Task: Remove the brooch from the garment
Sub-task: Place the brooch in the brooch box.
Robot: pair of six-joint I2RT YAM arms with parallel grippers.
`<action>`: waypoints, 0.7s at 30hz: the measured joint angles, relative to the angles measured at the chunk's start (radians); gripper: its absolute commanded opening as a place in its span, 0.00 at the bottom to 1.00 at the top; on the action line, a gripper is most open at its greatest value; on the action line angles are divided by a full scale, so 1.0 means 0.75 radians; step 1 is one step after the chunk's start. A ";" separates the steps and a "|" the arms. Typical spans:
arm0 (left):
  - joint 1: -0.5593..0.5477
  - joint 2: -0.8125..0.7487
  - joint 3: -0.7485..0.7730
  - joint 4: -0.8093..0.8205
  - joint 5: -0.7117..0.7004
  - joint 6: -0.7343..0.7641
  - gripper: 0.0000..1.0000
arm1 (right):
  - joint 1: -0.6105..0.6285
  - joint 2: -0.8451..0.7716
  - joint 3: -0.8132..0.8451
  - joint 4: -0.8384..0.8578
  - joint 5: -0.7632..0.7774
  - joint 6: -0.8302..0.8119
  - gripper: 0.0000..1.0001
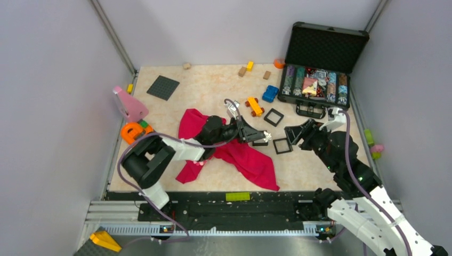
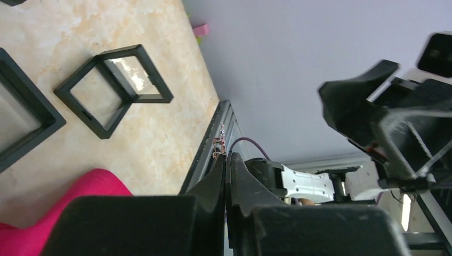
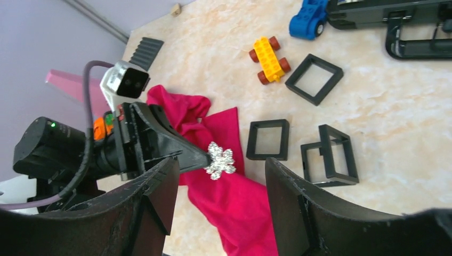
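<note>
The brooch [image 3: 220, 160] is a small silvery, glittering flower shape, pinched at the tip of my left gripper [image 1: 264, 136], which is shut on it. In the top view the brooch [image 1: 266, 136] hangs just past the right edge of the crimson garment [image 1: 250, 160], which lies crumpled under the left arm. The left wrist view shows the left gripper [image 2: 227, 157] with its jaws pressed together and a corner of the garment [image 2: 32, 224]. My right gripper [image 3: 219, 162] is open, its fingers a short way off to the right of the brooch in that view.
Three black square frames [image 1: 273, 117] [image 1: 282, 145] [image 1: 260, 141] lie near the grippers. A yellow toy car [image 1: 255, 106] and a blue one [image 1: 270, 93] sit behind them. An open black case [image 1: 320, 80] is back right; an orange ring toy [image 1: 130, 132] and a pink piece [image 1: 129, 104] lie left.
</note>
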 measured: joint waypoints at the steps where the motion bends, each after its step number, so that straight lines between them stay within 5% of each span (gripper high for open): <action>1: -0.004 0.045 0.023 0.002 0.002 -0.003 0.00 | 0.000 -0.007 0.000 -0.012 0.014 -0.004 0.61; 10: -0.084 0.352 0.200 0.009 -0.064 -0.037 0.00 | 0.000 -0.021 0.000 -0.053 0.093 -0.022 0.61; 21: -0.105 0.488 0.330 -0.087 -0.155 -0.040 0.00 | 0.000 -0.043 0.000 -0.080 0.133 -0.024 0.60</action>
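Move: The left hand holds the silver brooch, with the open brooch box some 10 cm to its right, 7 cm ahead and about 18 cm below. A closed black frame lies 11 cm ahead, roughly level sideways; another is about 21 cm ahead and 6 cm right. The pink garment's near sleeve lies about 5 cm left and 2 cm back, all at table height. From the right hand, the box is about 10 cm ahead, 1 cm left and 25 cm below. Downward and to the right, the left hand carries the brooch towards the open box, sinking about 9 cm and going over some 6 cm, with a slower forward creep that adds about 3 cm. Its fingers stay shut on the brooch and tip about 10 degrees further down; the empty right hand, still open, eases about 2 cm to the right, out of the way. ##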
